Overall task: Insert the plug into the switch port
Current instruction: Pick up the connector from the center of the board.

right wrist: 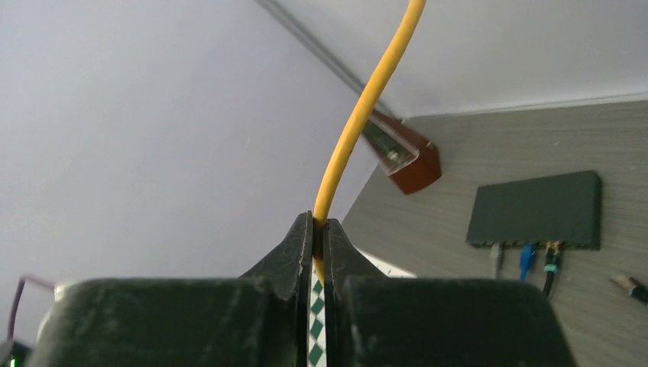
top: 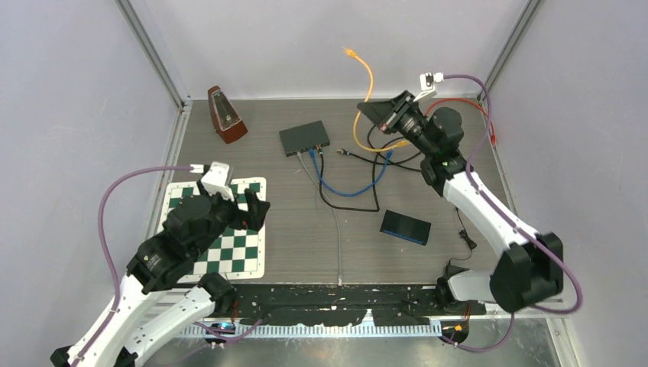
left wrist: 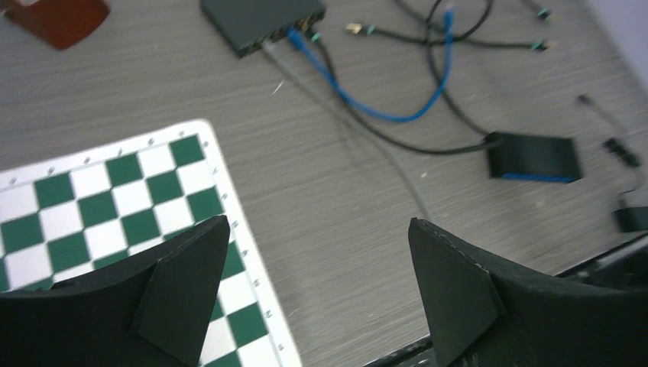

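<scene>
The black switch [top: 304,138] lies at the back middle of the table, with grey, blue and black cables in its front ports. It also shows in the wrist views, switch [left wrist: 256,23] and switch [right wrist: 535,208]. My right gripper [top: 365,109] is raised right of the switch, shut on the yellow cable [right wrist: 359,115]. That cable arcs upward, and its plug [top: 348,52] hangs free in the air, above and behind the switch. The plug is out of frame in the right wrist view. My left gripper [left wrist: 317,229] stands open and empty over the chessboard's right edge.
A green and white chessboard [top: 229,245] lies front left, and a brown metronome [top: 226,115] stands back left. A black box with a blue edge [top: 406,227] lies front right. Loose blue cable [top: 351,187] and black cables trail between the switch and the box.
</scene>
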Robot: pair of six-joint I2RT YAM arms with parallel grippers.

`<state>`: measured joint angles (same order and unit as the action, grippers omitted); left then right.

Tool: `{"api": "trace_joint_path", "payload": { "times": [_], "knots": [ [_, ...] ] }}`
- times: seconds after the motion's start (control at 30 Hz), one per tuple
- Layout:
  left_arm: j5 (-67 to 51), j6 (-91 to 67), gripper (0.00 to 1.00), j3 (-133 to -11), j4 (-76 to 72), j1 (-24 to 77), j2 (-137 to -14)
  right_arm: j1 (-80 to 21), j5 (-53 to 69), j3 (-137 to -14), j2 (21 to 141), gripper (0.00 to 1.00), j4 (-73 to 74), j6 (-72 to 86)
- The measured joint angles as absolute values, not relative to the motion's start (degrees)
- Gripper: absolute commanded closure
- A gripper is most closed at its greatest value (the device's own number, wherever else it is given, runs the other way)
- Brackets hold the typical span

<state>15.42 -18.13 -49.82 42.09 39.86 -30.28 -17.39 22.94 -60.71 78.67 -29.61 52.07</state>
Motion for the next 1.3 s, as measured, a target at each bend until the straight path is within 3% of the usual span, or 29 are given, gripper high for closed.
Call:
{"api": "trace_joint_path", "payload": {
  "times": [0.27,0.47,0.93,1.3],
  "knots": [
    [10.3,-28.3,0.17,-63.0,37.1,39.9,-40.0,-33.8,18.2,-55.0,60.3,0.95,-13.1,35.5],
    [6.8,-38.5,0.23,-65.0,29.6,39.9,-43.1,-42.0,9.4,-47.4,51.7,0.95,-8.7,29.3],
    [6.8,-54.3,0.23,-63.4,12.5,39.9,-55.4,-52.1,-4.8,-41.5,48.3,0.95,-5.3,26.1],
    [1.3,-64.7,0.34,-58.3,1.3,35.6,-61.0,-56.3,-7.9,-38.9,48.6,0.95,-7.6,23.4]
  ]
}}
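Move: Up in the air, the yellow cable's upper plug waits about 28 cm ahead of the left hand, 24 cm to its right and 21 cm above. It tops the length standing out of the right hand's shut fingers, some 8 cm ahead, 4 cm left and 9 cm above them. The left gripper is roughly 20 cm back, 28 cm left and 12 cm below the right hand. The switch sits 25 cm ahead, 18 cm left and 36 cm below the right hand, or 45 cm ahead, 10 cm right and 24 cm below the left. Bringing the yellow plug and the open left gripper together: the right hand, keeping its pinch on the cable, draws back about 20 cm while sinking 9 cm and drifting left. The left hand goes right, up and forward towards the plug, first climbing, then dipping some 4 cm, rolling about 50 degrees left side down; its fingers narrow part-way but stay well open. ##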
